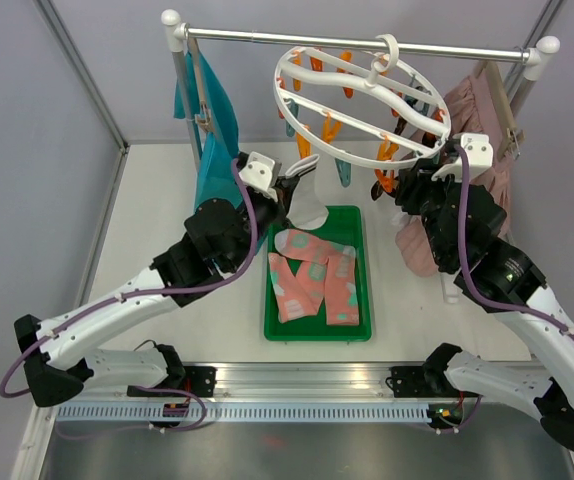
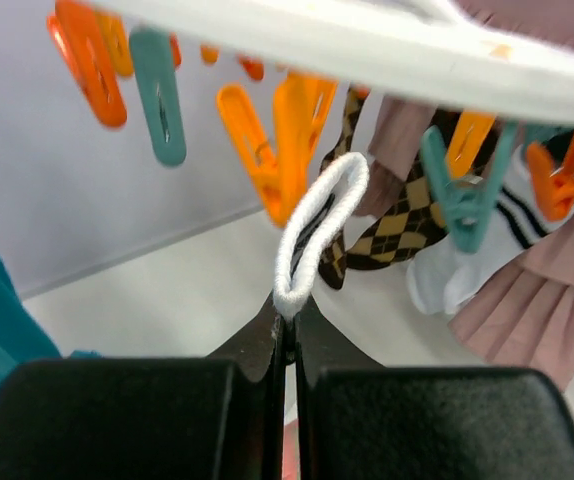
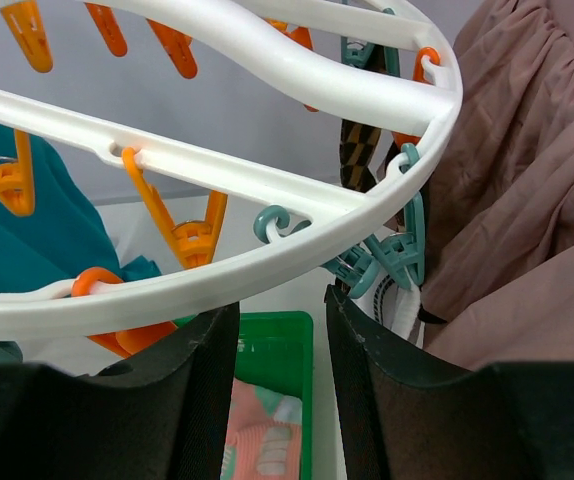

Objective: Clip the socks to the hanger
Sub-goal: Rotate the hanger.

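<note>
The white round hanger (image 1: 362,100) hangs tilted from the rail, with orange and teal clips under it. My left gripper (image 1: 289,190) is shut on the cuff of a white sock (image 1: 307,208), which dangles over the tray. In the left wrist view the cuff (image 2: 317,230) stands up from the shut gripper (image 2: 287,315), just below an orange clip (image 2: 287,140). An argyle sock (image 2: 397,210) and a white striped sock (image 2: 477,260) hang clipped beyond. My right gripper (image 3: 282,310) stands open right under the hanger's rim (image 3: 217,285), beside a teal clip (image 3: 372,262). Pink socks (image 1: 312,280) lie in the tray.
A green tray (image 1: 342,222) sits on the table between the arms. A teal garment (image 1: 212,130) hangs at the rail's left end and a dusty-pink skirt (image 1: 482,130) at its right, close behind my right arm. The metal rail (image 1: 267,36) spans the back.
</note>
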Controlling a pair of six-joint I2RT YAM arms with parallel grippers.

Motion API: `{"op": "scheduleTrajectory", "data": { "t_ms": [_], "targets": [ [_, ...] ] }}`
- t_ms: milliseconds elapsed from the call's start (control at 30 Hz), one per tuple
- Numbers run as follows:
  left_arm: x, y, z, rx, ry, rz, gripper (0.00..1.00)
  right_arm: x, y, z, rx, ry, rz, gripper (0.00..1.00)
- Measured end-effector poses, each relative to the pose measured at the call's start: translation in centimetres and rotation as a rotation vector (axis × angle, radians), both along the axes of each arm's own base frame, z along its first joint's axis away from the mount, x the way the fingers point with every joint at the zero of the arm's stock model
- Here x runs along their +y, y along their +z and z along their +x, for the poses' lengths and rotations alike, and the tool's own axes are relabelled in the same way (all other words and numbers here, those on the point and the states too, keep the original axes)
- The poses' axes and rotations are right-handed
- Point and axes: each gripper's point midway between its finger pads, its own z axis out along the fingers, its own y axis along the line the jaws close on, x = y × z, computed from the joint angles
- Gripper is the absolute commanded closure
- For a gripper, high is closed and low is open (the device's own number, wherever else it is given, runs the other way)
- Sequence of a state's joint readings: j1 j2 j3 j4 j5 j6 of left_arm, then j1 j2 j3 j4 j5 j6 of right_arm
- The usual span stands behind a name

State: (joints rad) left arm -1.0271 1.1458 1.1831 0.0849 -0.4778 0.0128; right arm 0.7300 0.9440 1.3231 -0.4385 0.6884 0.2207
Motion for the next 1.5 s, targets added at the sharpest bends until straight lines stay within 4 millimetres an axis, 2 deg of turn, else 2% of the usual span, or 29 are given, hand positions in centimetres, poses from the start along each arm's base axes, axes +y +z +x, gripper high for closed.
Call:
{"op": "scheduleTrajectory", "data": {
  "t_ms": [167,333,633,900,1100,1267,1500],
  "targets": [
    [-0.9,3.8,-1.1,-0.064,-0.091,-0.039,0.98,-0.3,-0.1,0.0,0.004,-0.017,-0.005,0.53],
    [-2.7,5.9,-1.7,-0.104,-0.169,-0.028,0.98,-0.5,-0.4,-0.3,0.016,-0.012,-0.016,0.53],
    [-5.7,3.9,-2.0,-0.086,-0.256,0.063,0.98,-1.0,0.5,-1.9,-0.006,0.038,0.01,0.52],
    [-6.5,3.2,-1.8,-0.07,-0.267,0.097,0.98,-1.1,2.3,-4.1,-0.063,0.13,0.058,0.5],
    [-7.0,3.6,-1.8,-0.073,-0.273,0.1,0.98,0.5,3.6,-5.5,-0.109,0.267,0.082,0.51],
    [-7.5,3.6,-1.7,-0.075,-0.278,0.109,0.98,2.4,3.0,-5.6,-0.099,0.354,0.068,0.51],
    [-7.9,2.8,-1.7,-0.064,-0.284,0.136,0.98,3.9,2.1,-4.9,-0.08,0.397,0.052,0.52]
  ]
}}
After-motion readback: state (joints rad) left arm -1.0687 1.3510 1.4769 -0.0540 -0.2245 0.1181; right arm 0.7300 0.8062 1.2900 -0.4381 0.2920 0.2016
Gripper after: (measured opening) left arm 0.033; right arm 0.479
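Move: The teal clip on the hanger's near rim hangs about 9 cm right of the left hand, which already holds the white sock by its cuff, and some 3 cm ahead and 4 cm higher. A left orange clip hangs about 6 cm ahead, 3 cm right and 4 cm above that hand. From the open right hand, the teal clip is about 12 cm left, level forward and barely higher; the right orange clip is only 4 cm left and 1 cm back. The white sock's cuff, still pinched in the shut left fingers, is lifted about 5 cm, carried right some 8 cm to the near rim beside the teal clip and lowered a little, the wrist turning about 15 degrees clockwise. The right hand lingers by the rim, backs off about 5 cm while rising, then swings left towards the teal clip, turning counter-clockwise, fingers staying open. ##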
